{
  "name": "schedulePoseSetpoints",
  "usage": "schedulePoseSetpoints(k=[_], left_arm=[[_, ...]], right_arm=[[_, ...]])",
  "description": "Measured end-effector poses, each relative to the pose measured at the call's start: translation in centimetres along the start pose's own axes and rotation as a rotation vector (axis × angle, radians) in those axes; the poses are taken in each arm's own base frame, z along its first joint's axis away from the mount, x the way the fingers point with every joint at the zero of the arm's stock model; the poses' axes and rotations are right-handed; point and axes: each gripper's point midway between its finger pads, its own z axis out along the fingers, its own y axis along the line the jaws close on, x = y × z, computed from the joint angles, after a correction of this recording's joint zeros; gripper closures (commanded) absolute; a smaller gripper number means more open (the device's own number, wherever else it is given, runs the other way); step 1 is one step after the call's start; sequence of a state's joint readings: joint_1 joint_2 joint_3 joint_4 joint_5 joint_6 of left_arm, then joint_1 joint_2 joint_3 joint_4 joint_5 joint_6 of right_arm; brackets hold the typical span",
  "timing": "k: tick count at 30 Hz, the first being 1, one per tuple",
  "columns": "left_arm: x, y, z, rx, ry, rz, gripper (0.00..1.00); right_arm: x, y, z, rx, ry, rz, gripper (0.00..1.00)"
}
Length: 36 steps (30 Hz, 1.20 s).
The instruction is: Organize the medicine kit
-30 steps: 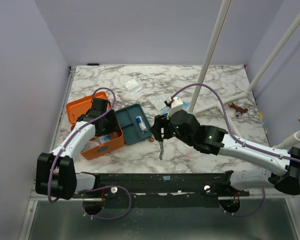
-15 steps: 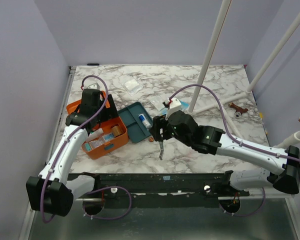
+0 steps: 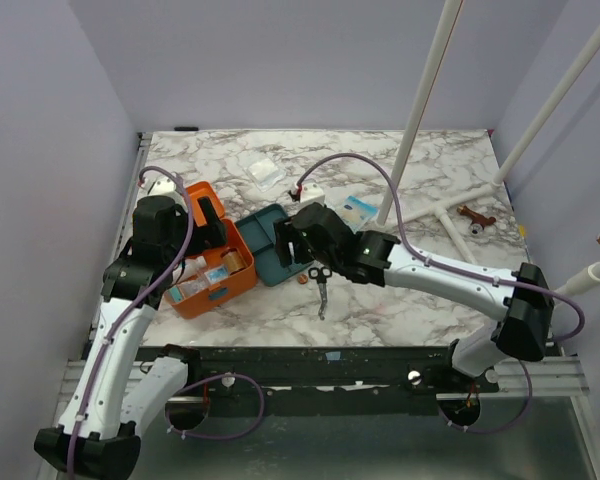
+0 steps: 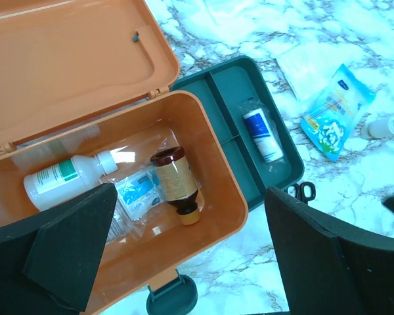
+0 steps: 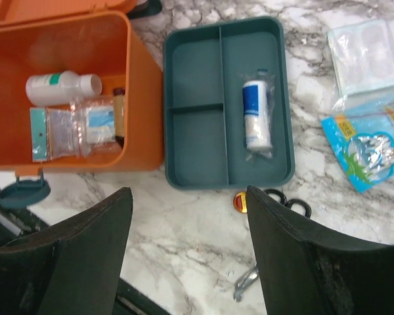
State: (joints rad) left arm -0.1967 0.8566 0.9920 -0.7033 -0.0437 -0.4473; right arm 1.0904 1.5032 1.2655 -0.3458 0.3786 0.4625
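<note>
The medicine kit is an orange box lying open at the left, lid back. A white bottle, a brown bottle and flat sachets lie inside. My left gripper hangs above it, open and holding nothing. Touching the kit's right side is a dark teal tray with a wrapped bandage roll in one compartment. My right gripper hovers over the tray's near edge, open and holding nothing.
Black-handled scissors and a small red-gold disc lie just in front of the tray. A blue packet and clear packets lie behind. White poles and a reddish tool stand at the right.
My left gripper has lifted up and back out of the kit and opened wide. My right gripper has moved left from the blue packet to above the tray.
</note>
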Motion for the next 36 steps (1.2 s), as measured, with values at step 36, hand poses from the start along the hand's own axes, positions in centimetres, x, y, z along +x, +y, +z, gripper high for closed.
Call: schedulePoseSetpoints(k=[36], left_arm=[[7.4, -2.4, -4.2, 0.382, -0.090, 0.121, 0.02]], right_arm=[[-8.0, -13.4, 26.8, 0.162, 0.005, 0.241, 0.27]])
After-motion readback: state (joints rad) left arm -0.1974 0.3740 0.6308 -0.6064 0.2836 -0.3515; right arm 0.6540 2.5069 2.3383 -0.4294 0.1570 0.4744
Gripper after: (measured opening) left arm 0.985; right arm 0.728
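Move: From the right hand the clear packet at the far side of the table lies about 35 cm ahead, 9 cm to the left and 20 cm below. At that same depth the green tray's middle is some 12 cm ahead and 3 cm left, the white packet about 25 cm ahead and 7 cm right, and the blue bag roughly 18 cm ahead and 16 cm right. From the left hand the clear packet lies about 36 cm ahead, 7 cm right and 23 cm below. Forward and fast over the green tray, the right hand travels about 29 cm towards the clear packet, nearly level at first, then sinking to some 10 cm lower; it turns about 15 degrees clockwise, fingers staying open. The empty left hand draws back roughly 7 cm over the orange box and drifts right, turning clockwise, still open. ##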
